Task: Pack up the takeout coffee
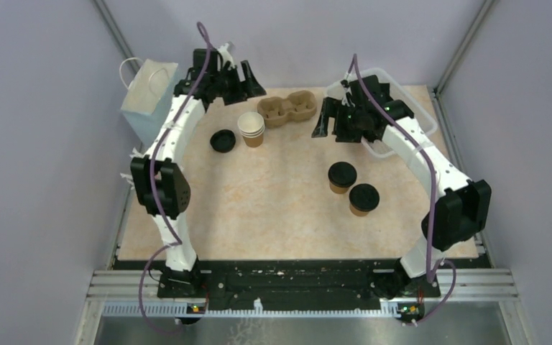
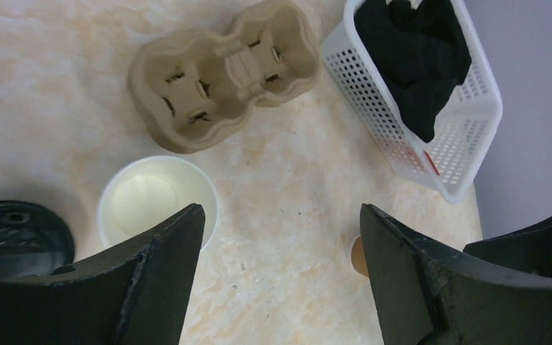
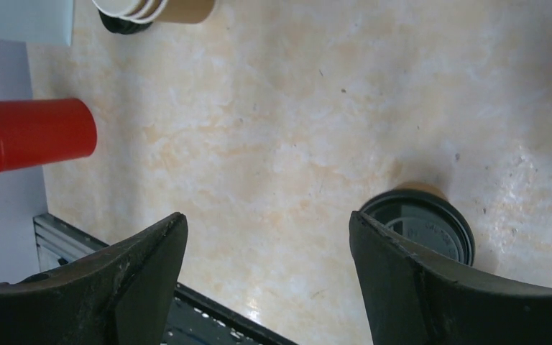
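Observation:
The takeout coffee, two kraft cups with black lids (image 1: 342, 177) (image 1: 364, 199), stands right of the table's middle. My right gripper (image 1: 328, 119) hangs open above the back of the table, away from both cups. In the right wrist view one lidded cup (image 3: 420, 224) sits partly behind the right finger of the open right gripper (image 3: 267, 217). My left gripper (image 1: 248, 77) is open at the back left, short of the brown cardboard carrier (image 1: 286, 109). In the left wrist view the left gripper (image 2: 280, 210) holds nothing, with the carrier (image 2: 223, 72) ahead of it.
A stack of open paper cups (image 1: 251, 129) and a loose black lid (image 1: 223, 141) sit near the carrier. A white basket with dark cloth (image 2: 467, 122) stands at the back right. A paper bag (image 1: 147, 93) is at the back left, and a red cup (image 3: 36, 135) beside it.

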Motion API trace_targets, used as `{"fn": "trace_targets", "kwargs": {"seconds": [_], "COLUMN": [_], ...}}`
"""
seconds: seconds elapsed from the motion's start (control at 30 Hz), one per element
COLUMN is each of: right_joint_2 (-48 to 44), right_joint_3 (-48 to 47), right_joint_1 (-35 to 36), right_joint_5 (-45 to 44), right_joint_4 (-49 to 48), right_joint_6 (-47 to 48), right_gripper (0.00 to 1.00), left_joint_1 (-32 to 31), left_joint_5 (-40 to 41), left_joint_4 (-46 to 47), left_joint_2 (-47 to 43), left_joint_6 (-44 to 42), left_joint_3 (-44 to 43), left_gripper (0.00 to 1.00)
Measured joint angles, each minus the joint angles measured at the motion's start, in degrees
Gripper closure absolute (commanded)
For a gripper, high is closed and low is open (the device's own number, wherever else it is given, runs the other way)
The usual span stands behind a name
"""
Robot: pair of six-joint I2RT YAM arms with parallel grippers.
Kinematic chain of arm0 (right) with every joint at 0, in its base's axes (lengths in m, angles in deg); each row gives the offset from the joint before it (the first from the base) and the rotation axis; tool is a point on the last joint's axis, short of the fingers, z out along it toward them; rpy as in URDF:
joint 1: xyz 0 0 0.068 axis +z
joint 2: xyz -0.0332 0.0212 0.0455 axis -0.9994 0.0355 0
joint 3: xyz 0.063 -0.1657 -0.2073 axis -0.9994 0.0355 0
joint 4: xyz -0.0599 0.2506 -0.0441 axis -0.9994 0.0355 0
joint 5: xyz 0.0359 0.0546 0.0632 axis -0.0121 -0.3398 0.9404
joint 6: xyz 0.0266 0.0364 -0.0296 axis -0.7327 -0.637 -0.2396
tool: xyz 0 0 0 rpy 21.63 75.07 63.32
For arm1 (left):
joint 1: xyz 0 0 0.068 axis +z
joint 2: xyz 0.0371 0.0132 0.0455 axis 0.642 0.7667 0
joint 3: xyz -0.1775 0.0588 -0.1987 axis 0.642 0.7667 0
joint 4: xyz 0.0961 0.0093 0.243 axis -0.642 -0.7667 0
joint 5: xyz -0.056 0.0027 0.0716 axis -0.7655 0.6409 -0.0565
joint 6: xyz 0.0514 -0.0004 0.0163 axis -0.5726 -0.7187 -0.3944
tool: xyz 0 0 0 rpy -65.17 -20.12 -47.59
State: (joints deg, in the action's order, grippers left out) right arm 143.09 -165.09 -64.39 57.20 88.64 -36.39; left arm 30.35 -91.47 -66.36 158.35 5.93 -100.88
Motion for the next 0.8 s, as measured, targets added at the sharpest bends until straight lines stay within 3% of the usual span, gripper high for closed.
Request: {"fn": "trace_targets", "kwargs": {"seconds": [0.27, 0.4, 0.53, 0.8], "right_joint_2": [1.4, -3.0, -5.2, -5.4], "right_joint_3": [-3.0, 0.8, 1.0, 0.9], "right_joint_1": [-0.2, -0.3, -1.0, -2.1], "right_joint_5": [3.1, 3.3, 3.1, 2.6], "right_joint_4": [1.1, 3.0, 5.6, 8.2], "right_joint_6": [2.7, 4.5, 7.4, 11.5], "right_gripper": [0.18, 0.18, 0.18, 0.19], "left_joint_1": [-7.6, -10.7, -11.5, -9.8], "left_joint_5": [-0.3, 4.4, 9.5, 22.3], "left_joint_4": [2.3, 2.3, 2.3, 2.8], "left_joint_2": [15.1, 21.4, 23.2, 23.7], "left_joint_6": [-4.1, -6.3, -6.2, -4.5], "left_joint_3": [-8.9, -15.8, -16.9, -18.6], "left_gripper": [0.4, 0.37, 0.38, 0.49]}}
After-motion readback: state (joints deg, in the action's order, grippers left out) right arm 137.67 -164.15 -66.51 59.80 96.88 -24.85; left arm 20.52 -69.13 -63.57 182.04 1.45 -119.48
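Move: The cup carrier lies about 12 cm ahead of the left hand, 11 cm to its right and some 20 cm below. The stacked paper cups stand roughly 3 cm back and 1 cm left of that hand, with the loose lids level with the stack, 10 cm farther left. From the right hand the carrier is some 27 cm ahead and 12 cm left; the nearer lidded cup is about 10 cm back and 4 cm right. The cup carrier is what the left hand closes in on: past the cup stack, it dives about 10 cm down while sweeping right, then swings partway back left, reaching forward throughout, some 9 cm in all. Its fingers narrow from nearly wide to about half open and the wrist rolls some 15 degrees, left side rising, with no touch yet. The right hand, still open and empty, edges slightly forward, then backs off rightward towards the nearer lidded cup. ##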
